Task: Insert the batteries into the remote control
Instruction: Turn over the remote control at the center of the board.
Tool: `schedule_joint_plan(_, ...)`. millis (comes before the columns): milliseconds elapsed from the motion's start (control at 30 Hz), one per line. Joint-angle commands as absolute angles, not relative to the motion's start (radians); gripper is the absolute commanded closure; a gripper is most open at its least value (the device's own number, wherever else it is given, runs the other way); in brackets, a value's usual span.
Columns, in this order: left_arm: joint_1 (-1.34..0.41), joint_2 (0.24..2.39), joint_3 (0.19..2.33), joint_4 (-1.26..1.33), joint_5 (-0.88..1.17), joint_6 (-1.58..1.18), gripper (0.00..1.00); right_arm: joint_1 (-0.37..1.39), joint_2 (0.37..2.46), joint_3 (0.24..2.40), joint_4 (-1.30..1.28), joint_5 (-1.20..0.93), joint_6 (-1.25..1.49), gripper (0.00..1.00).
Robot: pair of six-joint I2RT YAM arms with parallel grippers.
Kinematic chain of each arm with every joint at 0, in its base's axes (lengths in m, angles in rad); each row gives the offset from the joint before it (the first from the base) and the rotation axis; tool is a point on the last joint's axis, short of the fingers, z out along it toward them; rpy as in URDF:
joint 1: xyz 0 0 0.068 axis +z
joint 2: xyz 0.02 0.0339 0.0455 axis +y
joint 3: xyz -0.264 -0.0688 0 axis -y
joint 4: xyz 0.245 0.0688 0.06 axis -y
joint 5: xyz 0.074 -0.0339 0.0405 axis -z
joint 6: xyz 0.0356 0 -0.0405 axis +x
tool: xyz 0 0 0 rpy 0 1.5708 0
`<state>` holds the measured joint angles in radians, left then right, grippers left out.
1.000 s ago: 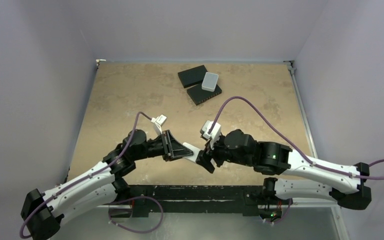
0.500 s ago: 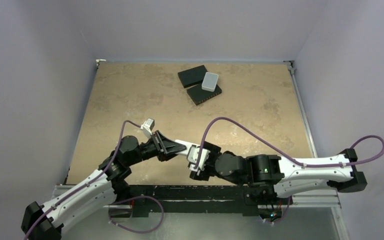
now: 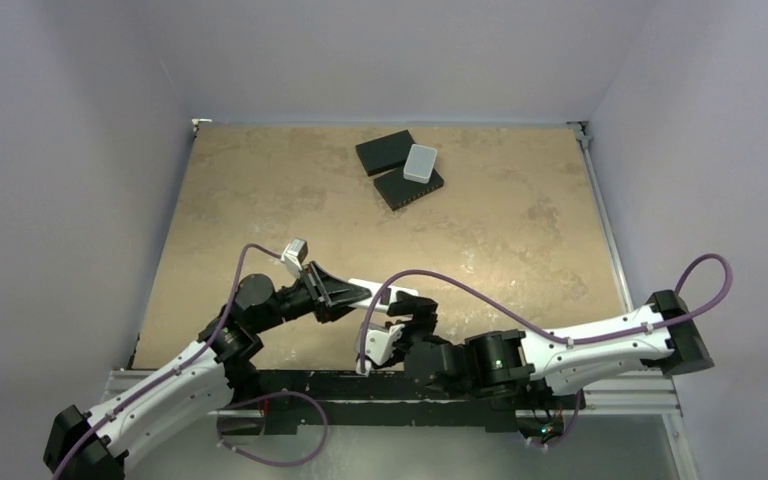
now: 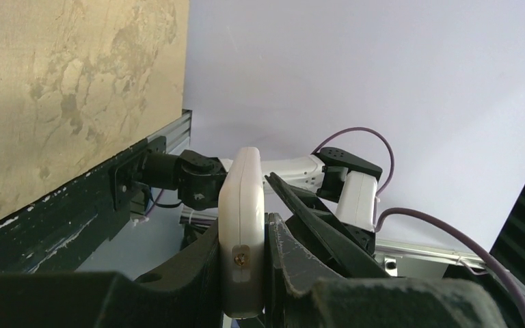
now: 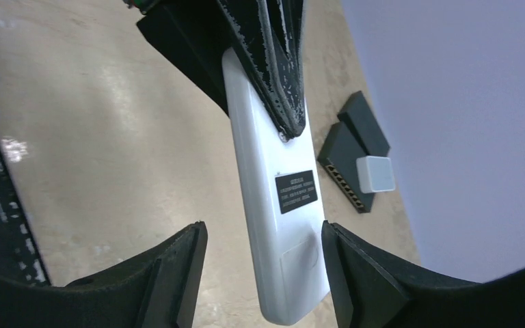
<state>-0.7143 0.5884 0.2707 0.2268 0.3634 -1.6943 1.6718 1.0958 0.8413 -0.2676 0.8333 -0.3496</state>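
Note:
My left gripper (image 3: 343, 293) is shut on one end of the white remote control (image 3: 378, 293) and holds it above the table's near edge. In the left wrist view the remote control (image 4: 240, 205) stands edge-on, pinched between both pads. My right gripper (image 5: 263, 273) is open, its fingers either side of the remote's free end without touching it. The remote control (image 5: 273, 205) shows its plain white back there, with a dark label and a closed cover outline. In the top view the right gripper (image 3: 405, 314) sits just near of the remote. The batteries are out of view.
Two black flat boxes (image 3: 385, 152) (image 3: 410, 186) lie at the far middle of the table, with a pale grey rounded box (image 3: 420, 162) on top of them. The table's dark front rail (image 3: 380, 385) runs right under both arms.
The right arm has swung back toward the near edge, its open gripper now straddling the remote's free end, jaws slightly narrower. The left gripper shifted left with the remote.

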Motion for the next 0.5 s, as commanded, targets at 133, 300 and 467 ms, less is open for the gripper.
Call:
schedule_joint_plan(133,-0.707,0.571,0.263,0.318,0.406,-1.733,1.00,1.683,1.142,0.825,-0.107,1.085,-0.497,0.36)
schedule_joint_plan(300,-0.707,0.569,0.263,0.321,0.415,-1.733,1.00,1.683,1.156,0.828,-0.079,1.115,-0.513,0.52)
schedule_joint_plan(467,-0.709,0.576,0.263,0.331,0.424,-1.734,1.00,1.684,1.168,0.832,-0.080,1.118,-0.506,0.69)
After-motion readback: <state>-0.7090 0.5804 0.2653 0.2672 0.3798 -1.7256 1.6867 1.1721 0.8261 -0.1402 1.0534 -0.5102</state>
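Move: The remote control, back side with the label up, is still held by its far-left end in the left hand. Its middle lies some 5 cm to the right of that hand, level with it ahead and in height. From the right hand the middle is about 3 cm ahead and 2 cm left, at the same height, its free end already between the open fingers. On the table about 20 cm below, the nearer black box lies roughly 38 cm ahead and 4 cm right, the grey box some 43 cm ahead and 8 cm right. Forward by about 2 cm and up about 1 cm, the right hand slides its open fingers farther over the remote's free end, tipping up and turning clockwise some 15 degrees in all. It then stays in place while the fingers close to roughly half their gap and pinch the remote across its sides. The left hand keeps its grip on the other end, rising about 1 cm. ##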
